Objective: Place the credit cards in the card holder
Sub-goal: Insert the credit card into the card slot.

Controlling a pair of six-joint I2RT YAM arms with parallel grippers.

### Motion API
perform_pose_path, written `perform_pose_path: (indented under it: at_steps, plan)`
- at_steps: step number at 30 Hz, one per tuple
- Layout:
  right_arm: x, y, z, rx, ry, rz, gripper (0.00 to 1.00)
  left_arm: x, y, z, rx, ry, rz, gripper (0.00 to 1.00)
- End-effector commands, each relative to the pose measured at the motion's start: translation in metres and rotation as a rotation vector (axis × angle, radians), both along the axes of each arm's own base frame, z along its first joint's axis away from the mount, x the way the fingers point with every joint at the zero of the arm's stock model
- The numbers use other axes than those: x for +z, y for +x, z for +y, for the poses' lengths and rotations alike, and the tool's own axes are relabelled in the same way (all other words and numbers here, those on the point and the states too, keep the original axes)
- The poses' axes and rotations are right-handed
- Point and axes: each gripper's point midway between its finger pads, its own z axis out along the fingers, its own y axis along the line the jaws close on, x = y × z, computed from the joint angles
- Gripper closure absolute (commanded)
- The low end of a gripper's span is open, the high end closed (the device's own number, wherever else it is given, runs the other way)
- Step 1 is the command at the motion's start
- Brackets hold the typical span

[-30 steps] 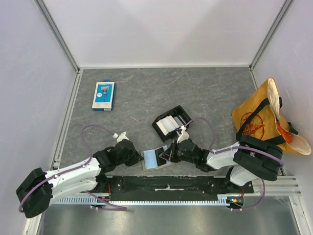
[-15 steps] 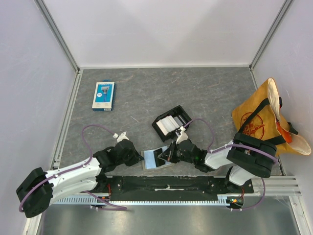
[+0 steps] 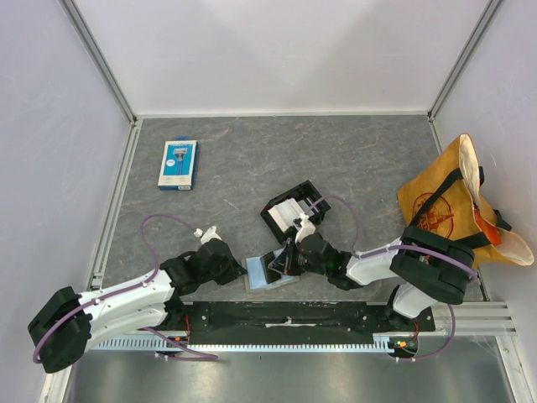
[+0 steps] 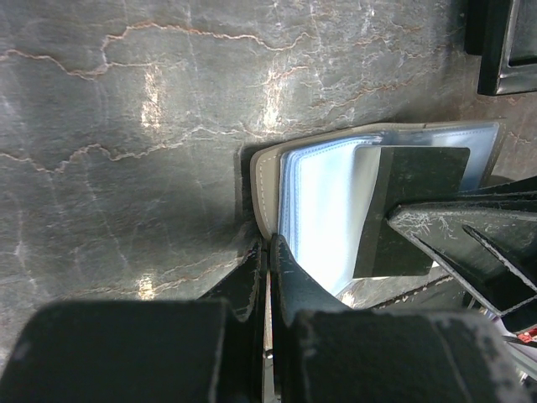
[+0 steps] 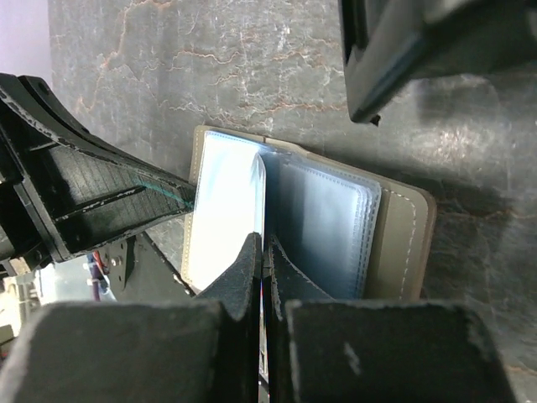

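Observation:
The grey-tan card holder (image 3: 258,275) lies open near the table's front edge, its clear pockets up. My left gripper (image 3: 242,270) is shut on its left cover edge; in the left wrist view the gripper (image 4: 268,245) pinches the tan cover of the card holder (image 4: 323,210). My right gripper (image 3: 284,262) is shut on a dark grey credit card (image 4: 411,210) and holds it over the pockets. In the right wrist view the gripper (image 5: 263,250) holds this card edge-on (image 5: 263,193) against the card holder (image 5: 327,227). More white credit cards (image 3: 289,213) lie in the black tray (image 3: 267,220).
A blue-and-white retail pack (image 3: 178,164) lies at the far left. A yellow tote bag (image 3: 453,206) sits at the right edge. The black tray stands just behind the card holder and shows at the top of the right wrist view (image 5: 419,50).
My right gripper has moved slightly left with the dark card, still over the holder's pockets. The left arm has not moved.

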Motion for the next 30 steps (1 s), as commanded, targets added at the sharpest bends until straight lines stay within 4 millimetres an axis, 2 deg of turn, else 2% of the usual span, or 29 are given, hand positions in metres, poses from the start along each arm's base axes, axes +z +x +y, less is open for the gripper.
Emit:
perform_pose_path:
  at_steps: [1, 7, 9, 14, 16, 20, 22, 26, 28, 30]
  plan:
    - [-0.012, 0.012, -0.010, 0.045, -0.145, -0.081, 1.00, -0.001, 0.001, 0.001, 0.011, 0.002, -0.001, 0.98]
    - [-0.016, 0.013, -0.011, 0.102, -0.204, -0.117, 1.00, -0.002, 0.000, 0.002, 0.007, 0.009, 0.001, 0.98]
    - [-0.015, -0.001, -0.005, 0.151, -0.160, -0.058, 1.00, -0.001, 0.001, 0.003, 0.014, 0.008, 0.001, 0.98]
    - [-0.021, -0.027, 0.004, 0.115, -0.036, 0.167, 1.00, 0.000, 0.002, 0.002, 0.023, 0.001, -0.004, 0.98]
    - [-0.022, -0.034, 0.005, 0.081, -0.003, 0.226, 1.00, 0.001, 0.002, 0.002, 0.025, -0.001, -0.004, 0.98]
    - [-0.027, -0.033, 0.006, 0.057, -0.024, 0.234, 0.98, 0.000, 0.002, 0.002, 0.027, -0.004, -0.003, 0.98]
    - [-0.027, -0.031, 0.005, 0.052, -0.039, 0.216, 0.93, 0.001, 0.002, 0.002, 0.029, -0.008, -0.004, 0.98]
    - [-0.026, -0.023, -0.009, -0.004, -0.133, 0.167, 0.82, 0.002, 0.004, 0.003, 0.035, -0.007, -0.010, 0.98]
    - [-0.018, -0.014, -0.016, -0.040, -0.170, 0.113, 0.69, 0.003, 0.003, 0.002, 0.031, -0.010, -0.011, 0.98]
    - [-0.009, -0.009, -0.021, -0.058, -0.185, 0.072, 0.65, 0.003, 0.003, 0.002, 0.030, -0.008, -0.011, 0.98]
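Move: The dark credit card is between the right fingertips, its middle about 2 cm to their left, 1 cm ahead and 1 cm below. The card slot in the holder's clear sleeve lies some 5 cm to the right hand's left, level with it fore and aft, 2 cm lower. The black box is about 15 cm ahead and 4 cm to the right. From the left hand, at the holder's left edge, the slot lies 3 cm to the right. Forward by just under 1 cm first, the right hand then works the pinched card back and leftward, each by about 1.5 cm, towards the slot side of the holder. Near the end its fingers open to roughly a third and let go of the card, the hand easing back and to the right around its edge, while the left hand keeps the holder's left edge pinched in place. ##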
